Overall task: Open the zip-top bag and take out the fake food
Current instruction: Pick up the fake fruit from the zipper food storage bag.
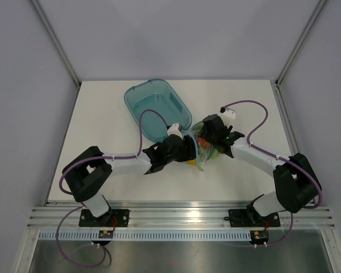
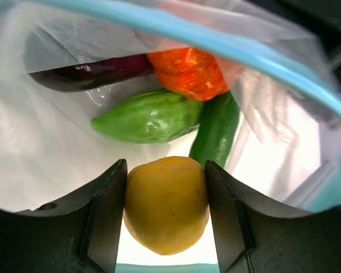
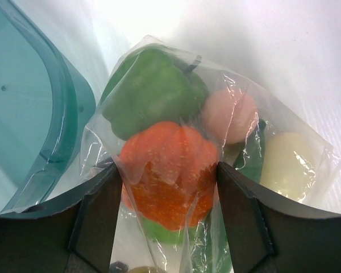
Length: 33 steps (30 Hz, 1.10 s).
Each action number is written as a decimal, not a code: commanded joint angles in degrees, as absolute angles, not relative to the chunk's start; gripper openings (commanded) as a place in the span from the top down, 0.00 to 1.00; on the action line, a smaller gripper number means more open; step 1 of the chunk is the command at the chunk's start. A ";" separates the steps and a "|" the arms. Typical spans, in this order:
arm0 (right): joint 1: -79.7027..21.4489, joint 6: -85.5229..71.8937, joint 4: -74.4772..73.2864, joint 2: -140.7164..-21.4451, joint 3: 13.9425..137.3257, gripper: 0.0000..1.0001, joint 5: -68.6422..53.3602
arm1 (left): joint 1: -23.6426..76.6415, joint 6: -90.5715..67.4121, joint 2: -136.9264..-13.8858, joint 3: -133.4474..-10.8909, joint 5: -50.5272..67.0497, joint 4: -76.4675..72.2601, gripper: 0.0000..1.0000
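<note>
The clear zip-top bag (image 1: 203, 149) lies at mid-table with its blue zip strip (image 2: 216, 42) open. My left gripper (image 2: 166, 168) reaches inside the bag and is shut on the yellow lemon (image 2: 166, 205). Beyond it lie a purple eggplant (image 2: 91, 74), an orange-red piece (image 2: 187, 71), a light green piece (image 2: 150, 116) and a cucumber (image 2: 216, 131). My right gripper (image 3: 169, 170) clamps the bag (image 3: 159, 62) from outside, pressing the orange-red piece (image 3: 170, 170) through the plastic. A green pepper (image 3: 150, 91), a pinkish piece (image 3: 230, 114) and a whitish piece (image 3: 287, 162) show inside.
The rigid teal tub (image 1: 157, 108) sits just behind and left of the bag, and its rim (image 3: 62, 114) is close to my right gripper's left finger. Purple cables loop over both arms. Grey walls stand round the table.
</note>
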<state>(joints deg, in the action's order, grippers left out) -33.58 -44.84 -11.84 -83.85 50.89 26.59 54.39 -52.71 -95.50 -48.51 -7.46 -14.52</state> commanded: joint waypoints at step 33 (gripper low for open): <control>-31.73 -45.88 -14.06 -81.12 49.83 0.58 29.88 | 49.75 -54.75 -81.21 -46.84 -15.82 -7.74 0.77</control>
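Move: The left gripper already holds the orange-yellow fruit at the bag's mouth. The teal bin's middle lies about 21 cm ahead of that hand and 14 cm to its left, some 4 cm lower; the zipper bag's middle is roughly 7 cm ahead and 7 cm to its right, also about 4 cm lower. From the right gripper, the red-orange pepper in the bag is about 1 cm ahead, 2 cm left and 5 cm below; the green pepper is some 6 cm ahead and 3 cm left, 5 cm below. Draw the left gripper back out of the bag's mouth with the fruit still pinched: go about 5 cm left and nearly as far up, easing forward towards the teal bin, and turn the wrist some 10 degrees counter-clockwise. Meanwhile let the right gripper drift a little right and up over the bag while its fingers close from wide to about half open. ##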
